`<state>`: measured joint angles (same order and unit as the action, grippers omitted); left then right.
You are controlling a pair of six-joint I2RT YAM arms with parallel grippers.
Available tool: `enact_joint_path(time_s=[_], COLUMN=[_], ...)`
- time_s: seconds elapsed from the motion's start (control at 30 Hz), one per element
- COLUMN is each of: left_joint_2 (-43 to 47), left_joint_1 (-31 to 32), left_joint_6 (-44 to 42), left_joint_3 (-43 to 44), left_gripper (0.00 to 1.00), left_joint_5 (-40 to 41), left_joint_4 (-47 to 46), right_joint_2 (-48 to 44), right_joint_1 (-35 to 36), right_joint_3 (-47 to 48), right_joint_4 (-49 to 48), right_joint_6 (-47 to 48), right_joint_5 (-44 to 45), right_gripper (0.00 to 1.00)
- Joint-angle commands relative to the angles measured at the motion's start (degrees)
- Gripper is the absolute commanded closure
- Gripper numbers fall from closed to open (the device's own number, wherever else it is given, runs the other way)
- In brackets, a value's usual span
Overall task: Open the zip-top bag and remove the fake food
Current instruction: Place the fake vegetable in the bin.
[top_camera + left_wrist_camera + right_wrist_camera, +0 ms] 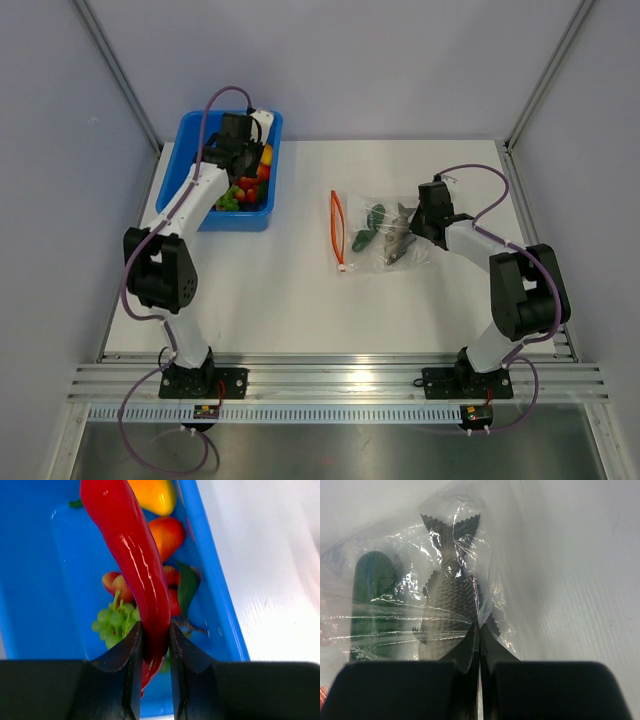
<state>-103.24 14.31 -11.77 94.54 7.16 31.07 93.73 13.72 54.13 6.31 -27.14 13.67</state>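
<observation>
The zip-top bag [385, 235] lies on the white table, its orange-red zip strip [338, 232] at the left end spread in a narrow loop. A grey fish [450, 595] and a green cucumber [372, 595] lie inside the bag. My right gripper [480, 630] is shut on the clear film of the bag [510, 555] at the end away from the zip strip. My left gripper [156, 635] is shut on a long red pepper [135, 550] and holds it over the blue tub [30, 580]. Below it lie green grapes [112, 622], a yellow-orange pepper [155, 495] and red pieces [117, 582].
The blue tub [200, 125] stands at the table's back left corner, close to the left wall. Grey walls enclose the table on three sides. A metal rail [330, 375] runs along the near edge by the arm bases.
</observation>
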Motion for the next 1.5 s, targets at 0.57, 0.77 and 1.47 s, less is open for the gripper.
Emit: enact_joint_path(time_s=[0.57,0.77,1.47], left_joint_2=[-15.68,-10.41,11.84], left_joint_1=[-2.44,-2.53,11.44], left_joint_6=[3.51,1.75,3.68], left_joint_3=[13.66,4.78,-26.51], left_gripper=[0.38,0.01,0.06], left_joint_5=[-0.39,2.06,-8.04], left_joint_4=[-5.48,-12.43,-30.80], right_joint_2=[-0.92,-2.50,-0.30], right_joint_1=[-0.44,-0.44,-0.44], right_joint_3=[0.72,-1.04,1.33], right_joint_4=[-1.65,-3.49,-1.30], right_joint_6=[-0.73,-0.81,-0.37], right_joint_5=[-0.49,-1.10,-1.02], right_gripper=[1.00,1.00,1.00])
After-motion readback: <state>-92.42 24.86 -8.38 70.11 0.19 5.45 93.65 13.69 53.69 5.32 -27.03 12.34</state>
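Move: Straight over the bin, the left hand already holds the long red chili. The clear strip along the bin's right wall lies about 8 cm ahead, 5 cm right and 14 cm down; the yellow pepper is some 12 cm ahead and 4 right, the orange pepper 6 ahead and 2 right, the grapes 2 ahead and 4 left, all about as low. From the right hand that strip is some 38 cm left and 17 ahead, about level. Carrying the chili forward some 7 cm and down about 4, the left hand opens its fingers wide over the peppers and lets it go, sinking a little more as they open. It then lifts and draws back, sweeping right about 10 cm over the bin's right wall towards the bag, turning some 15 degrees clockwise. The right fingers stay shut on the bag. ##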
